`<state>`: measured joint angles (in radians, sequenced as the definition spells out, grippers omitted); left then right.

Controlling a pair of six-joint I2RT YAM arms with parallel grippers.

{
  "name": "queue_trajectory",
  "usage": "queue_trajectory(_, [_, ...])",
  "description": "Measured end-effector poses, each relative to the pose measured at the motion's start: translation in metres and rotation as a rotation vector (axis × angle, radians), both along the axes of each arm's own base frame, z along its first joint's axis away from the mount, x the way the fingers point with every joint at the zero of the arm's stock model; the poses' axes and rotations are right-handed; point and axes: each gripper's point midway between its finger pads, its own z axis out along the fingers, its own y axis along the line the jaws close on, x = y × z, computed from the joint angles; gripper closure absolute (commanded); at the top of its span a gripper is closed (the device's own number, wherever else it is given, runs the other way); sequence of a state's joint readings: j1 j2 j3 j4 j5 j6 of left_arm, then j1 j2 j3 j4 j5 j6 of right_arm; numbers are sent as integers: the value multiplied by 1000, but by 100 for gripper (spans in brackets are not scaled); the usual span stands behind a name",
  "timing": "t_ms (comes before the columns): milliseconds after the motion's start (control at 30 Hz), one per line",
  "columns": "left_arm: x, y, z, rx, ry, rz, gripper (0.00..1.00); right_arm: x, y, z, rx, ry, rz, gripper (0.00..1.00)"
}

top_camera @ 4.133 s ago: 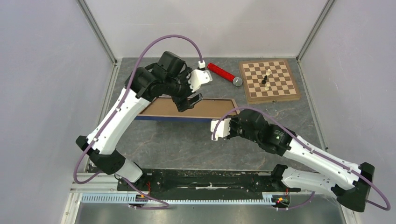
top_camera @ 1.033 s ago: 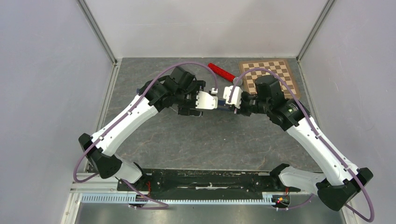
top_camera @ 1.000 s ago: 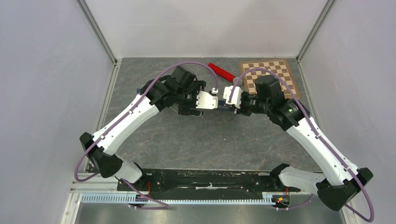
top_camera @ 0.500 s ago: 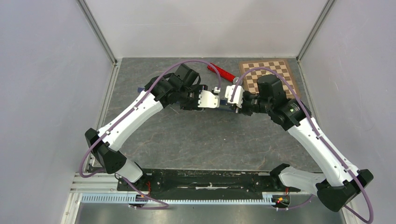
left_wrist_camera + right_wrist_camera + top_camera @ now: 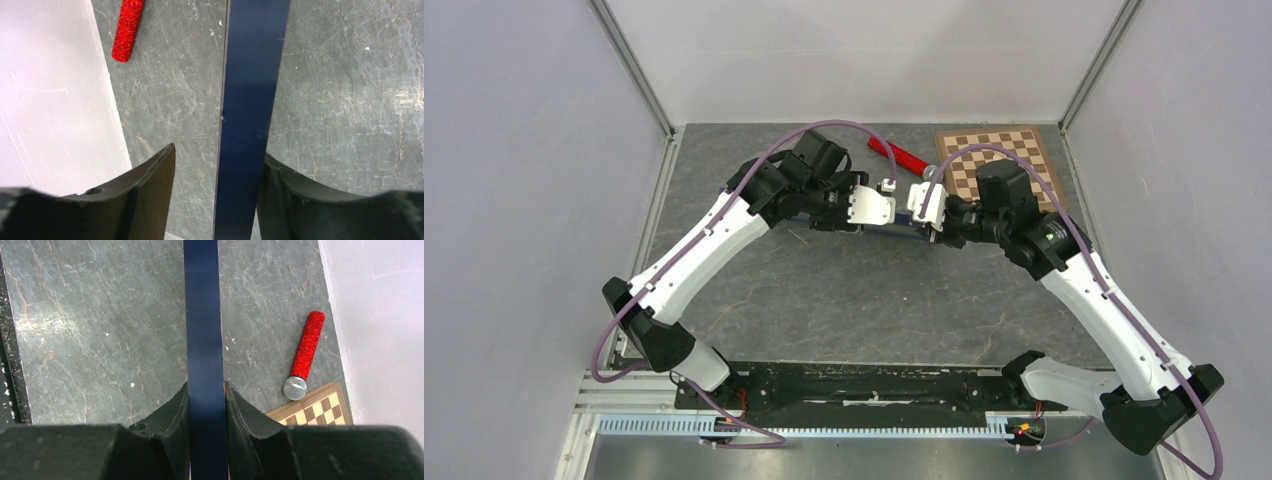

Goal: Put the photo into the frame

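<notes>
The frame (image 5: 202,300) stands on its edge above the table, showing only its dark blue rim. My right gripper (image 5: 205,385) is shut on that rim, with both pads pressed to it. My left gripper (image 5: 218,150) is open around the same frame (image 5: 252,75). The rim lies against one finger, and a wide gap separates it from the other. In the top view both grippers, left (image 5: 874,210) and right (image 5: 924,212), meet nose to nose over the frame (image 5: 894,229), which is mostly hidden beneath them. The photo is out of view.
A red glitter microphone (image 5: 902,157) lies on the table just behind the grippers, also visible in the wrist views (image 5: 127,30) (image 5: 306,355). A wooden chessboard (image 5: 1014,165) sits at the back right, partly covered by my right arm. The white back wall (image 5: 45,100) is close.
A few seconds ago the frame lay tilted showing its brown back; now it stands on edge. In the last second the left gripper crept a little, and the left jaws narrowed around the rim.
</notes>
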<state>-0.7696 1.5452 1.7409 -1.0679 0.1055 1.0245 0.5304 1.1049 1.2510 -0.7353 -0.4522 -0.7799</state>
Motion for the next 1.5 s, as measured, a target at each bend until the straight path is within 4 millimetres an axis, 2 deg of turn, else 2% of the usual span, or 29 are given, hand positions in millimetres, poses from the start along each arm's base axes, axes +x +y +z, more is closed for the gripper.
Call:
queue_trajectory(233, [-2,1,-1,20,20,-7,68,2,-2,1,7,-7,-7,100])
queue_trajectory(333, [-3,2,-4,35,30,-11,84,3,-3,1,10,-8,-15,97])
queue_trajectory(400, [-4,3,-5,44,34,-17,97,3,-3,0,9,-7,-16,92])
queue_trajectory(467, [-4,3,-5,46,34,-17,98,3,-3,0,13,-9,-20,81])
queue_trajectory(567, [-4,3,-4,55,43,-16,98,5,-3,1,19,-8,-32,59])
queue_trajectory(633, [-4,3,-3,63,53,-14,98,6,-3,2,34,2,-53,37])
queue_trajectory(767, [-6,4,2,70,86,12,98,16,-9,8,71,3,-135,24])
queue_trajectory(867, [-11,8,6,65,111,39,98,19,-14,15,101,-4,-190,19])
queue_trajectory(1133, [-23,18,21,17,198,152,98,26,-31,46,215,-48,-350,17])
queue_trajectory(1367, [-17,21,36,-93,251,278,98,33,-54,71,314,-96,-481,18])
queue_trajectory(1500, [-13,24,38,-147,286,364,98,35,-61,78,348,-103,-515,17])
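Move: Between the left hand's open pads stands the top edge of the photo frame, its middle about 12 cm below that hand, some 7 cm ahead and 1 cm left. The right hand already grips this edge near the right end, the frame's middle about 19 cm left, 9 cm ahead and 12 cm lower. On the table, 27 cm below the hands, the red microphone lies 30 cm straight ahead of the right hand, the chessboard 30 cm ahead and 24 cm right. Closing on the frame's top edge near its middle, the left hand takes the load before the right fingers open and come free of the right end. The right hand backs off rightward and up, roughly 10 cm in all, slightly forward, turning clockwise and tipping its fingers up; the left keeps its pinch, lifts about 4 cm, eases left and turns some 20 degrees counter-clockwise, tipping its fingers down. ##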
